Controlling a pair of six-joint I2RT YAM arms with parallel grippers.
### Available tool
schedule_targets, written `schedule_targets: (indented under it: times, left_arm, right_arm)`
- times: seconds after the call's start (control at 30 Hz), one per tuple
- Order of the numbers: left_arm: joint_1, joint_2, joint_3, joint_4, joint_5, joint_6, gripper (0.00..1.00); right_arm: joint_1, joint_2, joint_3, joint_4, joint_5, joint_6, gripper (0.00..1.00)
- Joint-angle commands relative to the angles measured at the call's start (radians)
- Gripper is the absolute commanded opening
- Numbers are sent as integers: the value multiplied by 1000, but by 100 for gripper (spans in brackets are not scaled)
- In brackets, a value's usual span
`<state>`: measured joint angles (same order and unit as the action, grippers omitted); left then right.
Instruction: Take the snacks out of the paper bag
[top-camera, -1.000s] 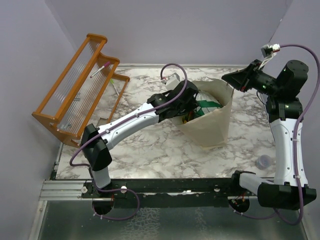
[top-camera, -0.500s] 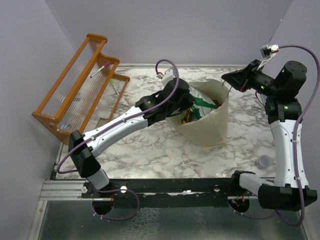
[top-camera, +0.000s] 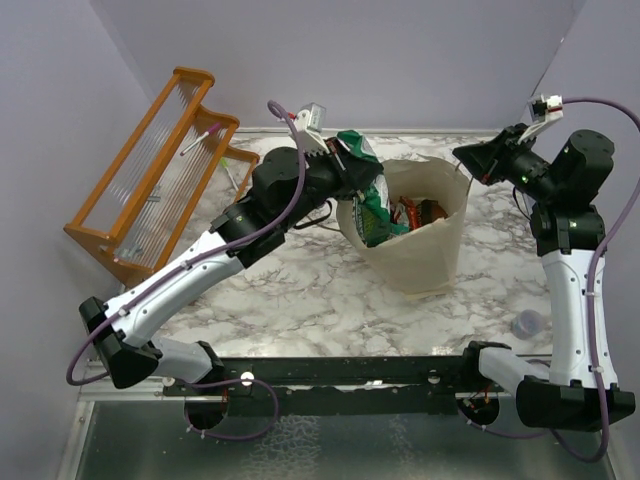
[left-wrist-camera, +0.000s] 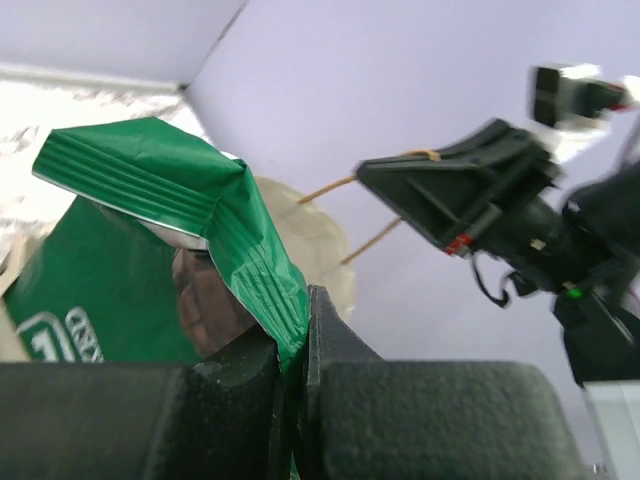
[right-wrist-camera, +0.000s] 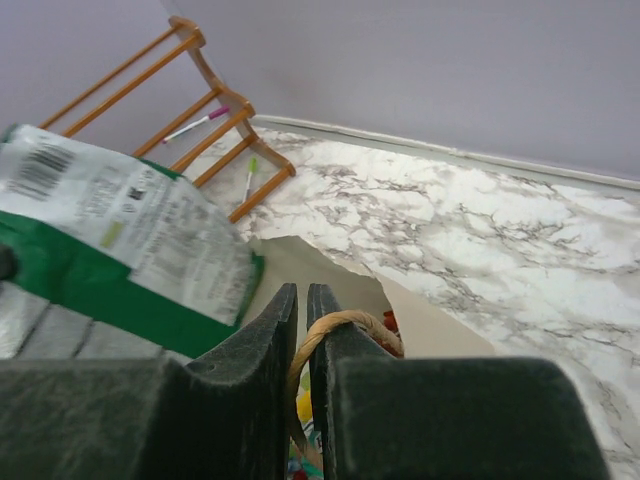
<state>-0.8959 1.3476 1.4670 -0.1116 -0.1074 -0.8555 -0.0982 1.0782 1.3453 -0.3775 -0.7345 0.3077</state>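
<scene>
The beige paper bag (top-camera: 425, 255) stands open mid-table. My left gripper (top-camera: 345, 162) is shut on the crimped top edge of a green snack packet (top-camera: 372, 203), which hangs half out over the bag's left rim. In the left wrist view the green packet (left-wrist-camera: 150, 180) is pinched between my fingers (left-wrist-camera: 330, 340). More snacks (top-camera: 415, 212), brown and red-orange, lie inside the bag. My right gripper (top-camera: 463, 156) is above the bag's right rim. In the right wrist view it (right-wrist-camera: 302, 292) is shut on the brown cord handle (right-wrist-camera: 345, 320).
An orange wooden rack (top-camera: 150, 175) with pens on it stands at the back left. A small translucent cup (top-camera: 527, 323) sits near the right arm's base. Purple walls close the table on three sides.
My left gripper closed on the green packet inside the bag, then rose up and back with it, drawing it over the rim. My right gripper kept hold of the handle.
</scene>
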Motion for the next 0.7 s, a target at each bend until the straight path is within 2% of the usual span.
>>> schedule_targets:
  times: [0.0, 0.13, 0.3, 0.53, 0.67]
  left_arm:
    - [2, -95, 36, 221, 168, 228, 0]
    - [2, -149, 112, 182, 182, 368, 0]
    - [2, -250, 127, 134, 100, 515, 0]
    - [2, -387, 77, -10, -136, 653, 0]
    - [2, -433, 28, -140, -336, 634, 0]
  right_arm:
    - [5, -32, 3, 4, 113, -19, 10]
    - [5, -35, -6, 8, 121, -19, 10]
    - [5, -36, -14, 11, 128, -18, 10]
    - [5, -34, -13, 14, 129, -19, 10]
    - [5, -30, -12, 11, 124, -20, 10]
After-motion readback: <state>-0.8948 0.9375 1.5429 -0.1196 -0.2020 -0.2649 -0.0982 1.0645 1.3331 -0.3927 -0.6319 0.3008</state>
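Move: The left hand already pinches the green snack bag; clear table for it lies roughly 17 cm to the hand's left, about level fore and aft and some 43 cm below. The paper bag's middle is about 12 cm right, 2 cm ahead and 28 cm down, with the remaining snacks some 12 cm right, 4 cm ahead, 27 cm down. From the right hand, that clear table is roughly 35 cm left, 4 cm back, 41 cm down. Keeping its pinch on the top of the green snack bag, the left hand first rises and draws back away from the paper bag's mouth, then sweeps increasingly to the left, ending about 16 cm higher, 16 cm farther left and 8 cm back, with the fingers tipping up by some 40 degrees. The right hand stays nearly in place with its fingers still shut on the paper bag's handle at the right rim, easing just over a centimetre to the right. ##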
